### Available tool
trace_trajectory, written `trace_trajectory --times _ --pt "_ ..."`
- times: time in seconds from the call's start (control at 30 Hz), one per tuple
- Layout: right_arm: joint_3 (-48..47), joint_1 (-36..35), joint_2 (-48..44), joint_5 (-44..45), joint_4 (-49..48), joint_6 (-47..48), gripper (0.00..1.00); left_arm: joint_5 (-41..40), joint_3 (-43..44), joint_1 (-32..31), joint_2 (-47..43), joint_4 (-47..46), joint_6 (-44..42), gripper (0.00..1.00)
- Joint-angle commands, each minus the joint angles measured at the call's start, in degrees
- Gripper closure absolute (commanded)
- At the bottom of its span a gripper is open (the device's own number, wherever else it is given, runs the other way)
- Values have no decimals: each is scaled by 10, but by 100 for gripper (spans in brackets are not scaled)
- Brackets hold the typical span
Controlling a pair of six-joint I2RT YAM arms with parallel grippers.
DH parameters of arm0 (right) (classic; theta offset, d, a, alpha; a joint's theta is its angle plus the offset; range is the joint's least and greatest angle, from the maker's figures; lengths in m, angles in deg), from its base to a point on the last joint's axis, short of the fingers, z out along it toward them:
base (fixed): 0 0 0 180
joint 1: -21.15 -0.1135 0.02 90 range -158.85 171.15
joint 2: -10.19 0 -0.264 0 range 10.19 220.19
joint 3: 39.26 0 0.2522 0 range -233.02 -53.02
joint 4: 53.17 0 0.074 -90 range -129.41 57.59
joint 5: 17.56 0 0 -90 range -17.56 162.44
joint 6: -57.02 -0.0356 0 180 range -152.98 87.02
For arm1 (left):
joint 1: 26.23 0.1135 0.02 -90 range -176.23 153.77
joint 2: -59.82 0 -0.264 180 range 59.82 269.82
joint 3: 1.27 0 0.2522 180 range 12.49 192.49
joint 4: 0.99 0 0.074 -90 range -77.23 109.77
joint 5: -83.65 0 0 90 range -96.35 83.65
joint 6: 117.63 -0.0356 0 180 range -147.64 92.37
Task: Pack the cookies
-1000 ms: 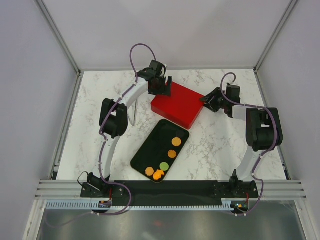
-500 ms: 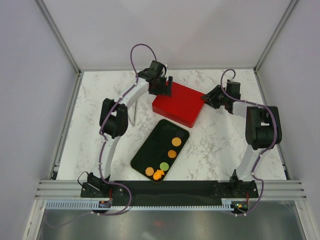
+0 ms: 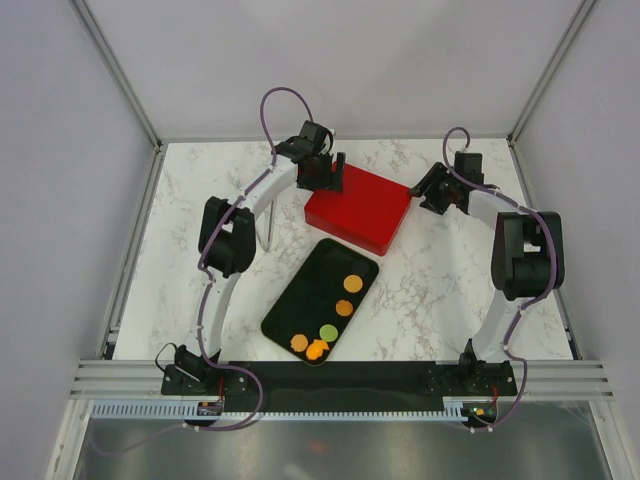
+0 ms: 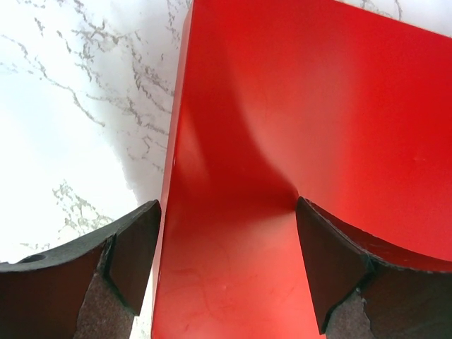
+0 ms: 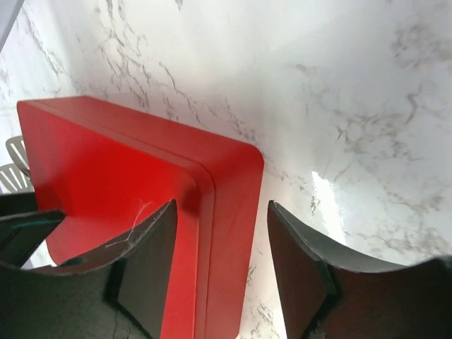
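Several cookies lie on a black tray (image 3: pixel 306 288) at the table's middle: two orange ones (image 3: pixel 352 283), a green one (image 3: pixel 328 331) and two more orange ones (image 3: pixel 300 342) near its front end. Behind the tray stands a closed red box (image 3: pixel 360 205). My left gripper (image 3: pixel 326 173) is at the box's far left corner; in the left wrist view it (image 4: pixel 226 212) is open, one finger beside the box (image 4: pixel 282 106), the other over its top. My right gripper (image 3: pixel 431 194) (image 5: pixel 222 208) is open, astride the box's right corner (image 5: pixel 226 183) with gaps on both sides.
A pair of grey tongs lies flat on the marble table (image 3: pixel 430 290) left of the box, close to my left arm. Grey walls and metal frame posts close in the table on three sides.
My right wrist has shifted toward the far side beside the box's right corner. The left arm, box, tray and cookies have not moved.
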Motion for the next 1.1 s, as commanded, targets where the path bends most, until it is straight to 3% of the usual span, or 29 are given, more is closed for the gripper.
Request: trace_trajectory --times 0.0,0.17,0.2,0.27,0.4,0.53,0.73,0.87,1.07 --pt "-73 9 -24 49 86 34 37 -24 -5 -6 -51 14 18 15" --pt "-133 13 -75 49 116 37 27 -69 6 -6 -123 -9 14 13" --pt "-131 13 -101 45 118 36 12 -73 1 -6 -153 -10 13 13" --pt "-112 13 -147 40 118 36 2 -74 -36 -6 -187 -14 20 13" --pt "-48 13 -250 38 117 49 2 -80 -184 -16 -343 -66 36 14" --pt "53 11 -369 43 119 75 2 -75 -395 -29 -495 -114 62 14" --pt "159 9 -529 64 161 118 2 -60 -600 -46 -690 -134 70 14" --pt "211 8 -591 65 168 116 2 -60 -656 -48 -762 -116 68 14" --pt "223 8 -588 65 172 128 2 -44 -682 -48 -818 -89 51 13"
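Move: Right under both grippers is the closed cookie box: its middle lies about 6 cm right of, 5 cm back from and 4 cm below the left hand, and some 11 cm left of, 2 cm back from and 4 cm below the right. From the left hand the cookie tray is about 26 cm back and 2 cm left, and the tongs about 8 cm back and 14 cm left, both on the table some 8 cm down. Leaving the lidded box from both ends, the two hands first go steeply up, about 18 cm left and 21 cm right, then swing back towards the bases and sink a few centimetres. The left comes free of the left edge, drawing back about 25 cm and 11 cm leftward, fingers staying wide; the right clears the far right corner, opens fully and draws back some 17 cm. Both wrists tip their fingers up around 20 degrees. ##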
